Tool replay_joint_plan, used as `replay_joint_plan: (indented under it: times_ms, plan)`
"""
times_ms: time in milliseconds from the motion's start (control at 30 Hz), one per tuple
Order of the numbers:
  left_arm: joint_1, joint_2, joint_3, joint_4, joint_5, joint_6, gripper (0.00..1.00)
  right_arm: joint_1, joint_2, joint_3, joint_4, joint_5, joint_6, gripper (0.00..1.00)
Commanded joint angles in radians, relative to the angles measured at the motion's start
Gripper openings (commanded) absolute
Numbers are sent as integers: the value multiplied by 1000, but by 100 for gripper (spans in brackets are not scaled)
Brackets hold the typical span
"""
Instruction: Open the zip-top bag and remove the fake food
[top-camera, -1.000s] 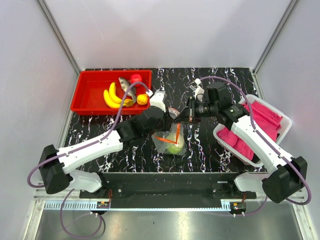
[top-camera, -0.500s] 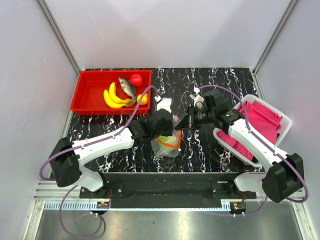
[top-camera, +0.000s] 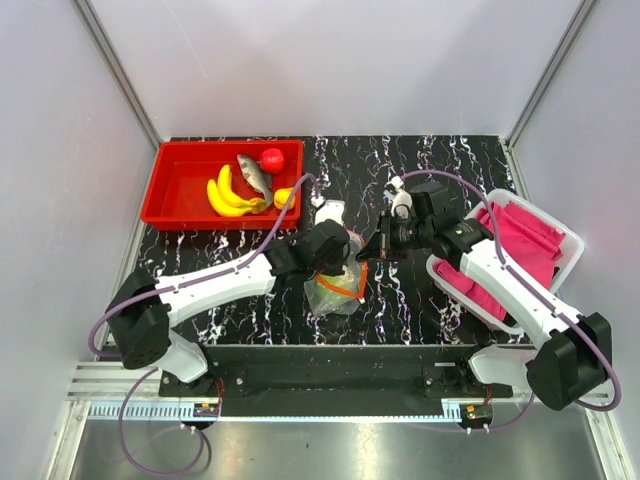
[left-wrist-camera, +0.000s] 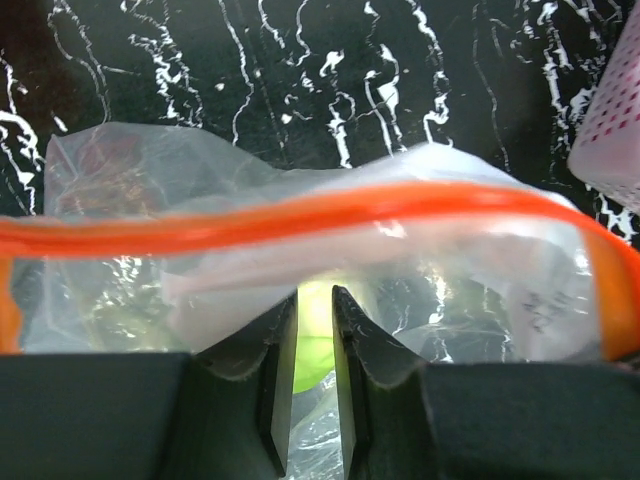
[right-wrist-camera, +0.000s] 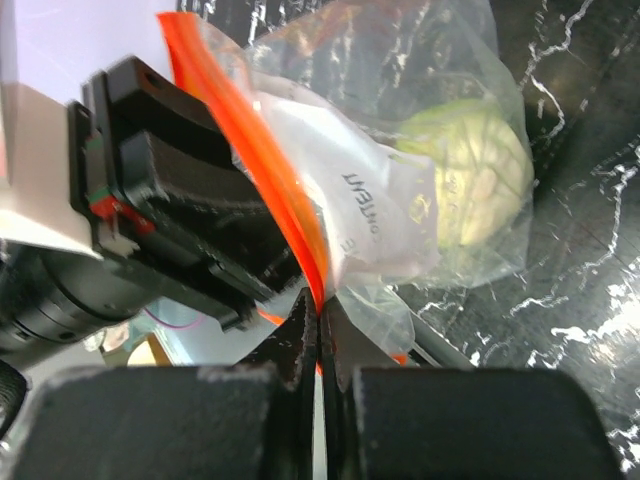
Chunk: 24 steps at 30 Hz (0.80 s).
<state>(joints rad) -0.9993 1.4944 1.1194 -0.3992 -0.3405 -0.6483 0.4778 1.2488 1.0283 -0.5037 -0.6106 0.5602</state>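
Observation:
The clear zip-top bag (top-camera: 335, 298) hangs just above the table, its mouth up. My right gripper (top-camera: 368, 252) (right-wrist-camera: 320, 300) is shut on the orange zip strip (right-wrist-camera: 260, 150). A green piece (right-wrist-camera: 475, 180) (top-camera: 328, 281) lies at the bag's bottom. My left gripper (top-camera: 340, 268) (left-wrist-camera: 313, 295) is at the bag's mouth, jaws a narrow gap apart, with its tips bare in front of the bag film (left-wrist-camera: 130, 190). The green piece (left-wrist-camera: 314, 325) shows through that gap, beyond the fingers. The zip strip (left-wrist-camera: 330, 210) arches across the left wrist view.
A red tray (top-camera: 175, 190) at the back left holds a banana bunch (top-camera: 225, 195), a grey fish (top-camera: 253, 175), a red fruit (top-camera: 271, 157) and a yellow-orange fruit (top-camera: 283, 196). A white bin (top-camera: 575, 250) of pink cloth (top-camera: 510, 235) stands at the right.
My left arm has moved down to the bag's mouth. The bag has shifted slightly left. The right gripper has kept its pinch on the strip.

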Motion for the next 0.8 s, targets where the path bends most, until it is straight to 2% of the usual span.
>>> replay_joint_plan:
  times_ms: [0, 100, 233, 400, 533, 667, 767]
  plan:
    - [24, -6, 5, -4, 18, -8, 22, 4, -34, 39, -48, 37, -48, 0]
    - [36, 15, 6, -6, 81, 15, 25, 4, -43, 44, -56, 22, -48, 0]
    - [47, 38, 8, -1, 159, 56, 36, 4, -52, 62, -78, 32, -59, 0]
    - [47, 67, -1, -3, 253, 82, 44, 4, -43, 79, -87, 20, -66, 0]
    - [47, 81, -10, -3, 302, 91, 54, 4, -42, 87, -102, 26, -83, 0]
    - [47, 89, -21, -1, 317, 98, 70, 4, -43, 82, -113, 41, -91, 0]
    - [47, 98, -32, 13, 331, 96, 76, 4, -42, 67, -116, 48, -97, 0]
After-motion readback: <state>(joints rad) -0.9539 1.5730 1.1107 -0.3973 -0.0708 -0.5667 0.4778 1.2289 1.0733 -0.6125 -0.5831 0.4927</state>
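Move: The green fake food lies low in the open bag, nearly straight below the left hand: about 9 cm down, 1 cm back and 2 cm to its left. The near strip of the bag's orange zip runs roughly 3 cm back of the hand and 1 cm to its left. From the right hand, which already pinches the bag's rim, the green food lies some 5 cm left and 15 cm below, level fore and aft. The left hand sinks about 4 cm into the bag towards the green food, drawing slightly back, its fingers opening wide. ##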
